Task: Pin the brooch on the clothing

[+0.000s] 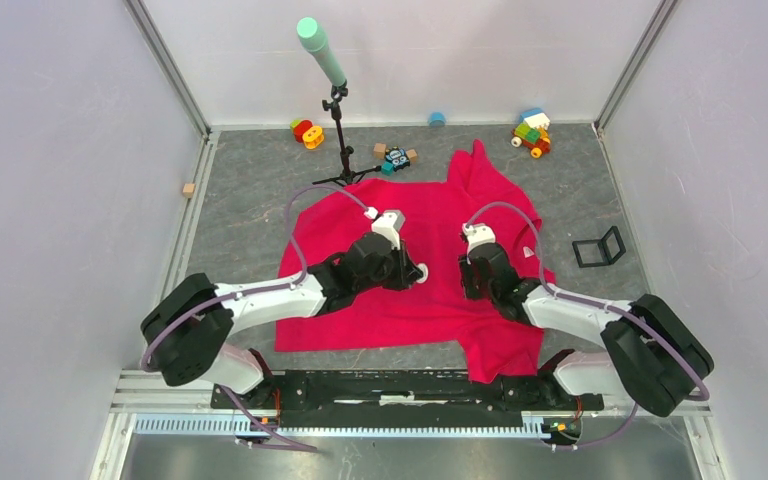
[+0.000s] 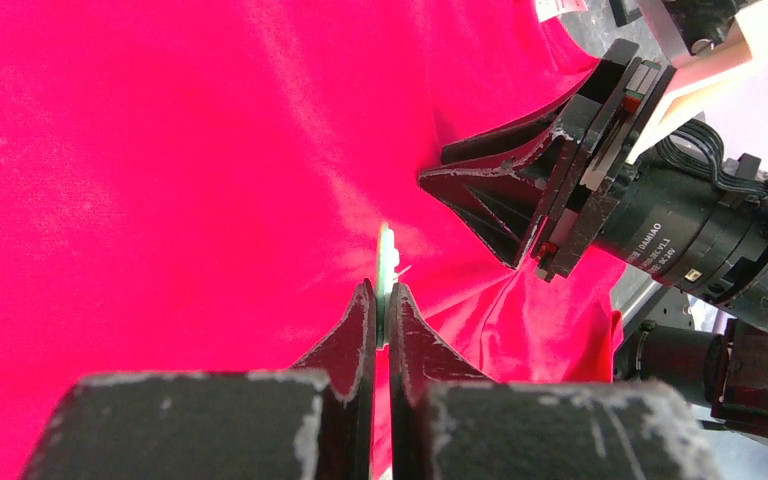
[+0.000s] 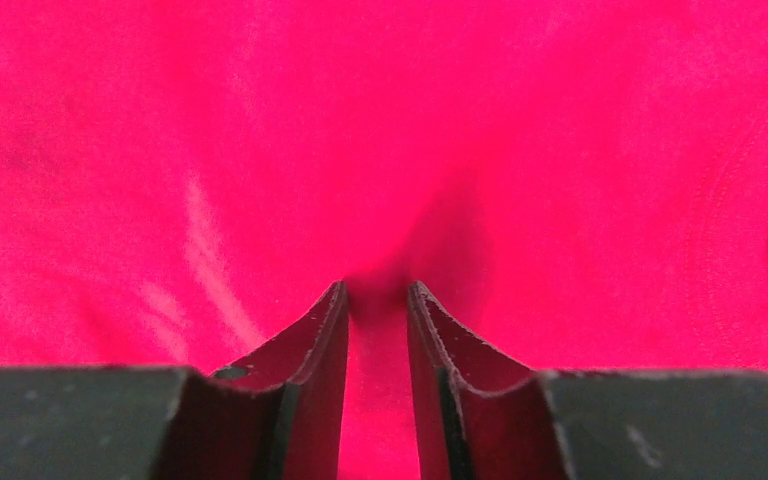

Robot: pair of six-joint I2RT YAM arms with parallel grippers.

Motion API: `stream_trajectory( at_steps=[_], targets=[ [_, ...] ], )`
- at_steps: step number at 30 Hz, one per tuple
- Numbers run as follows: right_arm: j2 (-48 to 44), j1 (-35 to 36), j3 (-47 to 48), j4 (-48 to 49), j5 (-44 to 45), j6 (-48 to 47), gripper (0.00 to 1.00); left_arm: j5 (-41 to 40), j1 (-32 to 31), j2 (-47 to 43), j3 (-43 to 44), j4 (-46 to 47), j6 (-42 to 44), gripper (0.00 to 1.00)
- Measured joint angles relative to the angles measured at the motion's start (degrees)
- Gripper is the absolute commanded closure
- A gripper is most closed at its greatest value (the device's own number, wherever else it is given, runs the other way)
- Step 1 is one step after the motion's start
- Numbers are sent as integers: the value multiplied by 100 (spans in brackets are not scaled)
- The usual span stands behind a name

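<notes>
The clothing (image 1: 380, 320) is a bright red-pink T-shirt spread flat on the grey table. It fills the left wrist view (image 2: 160, 150) and the right wrist view (image 3: 260, 120). My left gripper (image 1: 412, 272) (image 2: 387, 292) is shut on the brooch (image 2: 387, 255), a thin pale-green disc seen edge-on just above the shirt's middle. The brooch shows as a pale spot (image 1: 423, 272) from above. My right gripper (image 1: 472, 278) (image 3: 377, 292) presses onto the shirt just right of it. Its narrowly spaced fingers are closing over smooth red fabric. Its fingertips (image 2: 430, 180) sit beside the brooch.
A black stand with a green top (image 1: 338, 110) rises behind the shirt. Toy blocks (image 1: 307, 132) (image 1: 532, 132) (image 1: 395, 157) lie along the back wall. A small black frame (image 1: 600, 248) sits right of the shirt and a wooden cube (image 1: 189, 189) at the left.
</notes>
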Motion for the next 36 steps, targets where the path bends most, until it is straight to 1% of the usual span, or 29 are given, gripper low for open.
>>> stream_trajectory(
  at_steps=[3,4,7,9,10,17,22,26,36],
  targets=[
    [116,0,2,68,74,2,71,-2,-9,138,72,13,0,98],
    [125,0,2,87,98,2,74,0,-13,166,92,26,2,98],
    [160,0,-28,203,146,4,87,-2,-39,258,144,92,0,98],
    [199,0,-57,332,144,9,97,-2,-61,343,192,160,2,98],
    [223,0,-66,398,138,13,100,-2,-68,404,234,168,2,98],
    [131,-4,-229,640,72,52,100,-184,-210,863,479,227,7,98],
    [-367,-9,-546,634,-107,133,100,-590,-459,1290,916,35,35,98],
    [-876,-9,-883,844,-203,223,100,-890,-625,1687,1327,-188,37,98],
    [-1526,-15,-1502,1499,-525,328,100,-1224,-809,2312,1670,-581,37,98]
  ],
)
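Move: The patch of clothing that the half-open right fingers are about to shut on lies about 1 cm ahead of them and 1 cm below. From the left hand, which already holds the brooch, that patch is roughly 9 cm to the right, 1 cm ahead and 10 cm below. The clothing's white tag stands some 12 cm right of the right hand and 5 cm farther out. Right fingers pinch clothing, pulling back and up; left carries brooch some 9 cm down and right, towards them. ##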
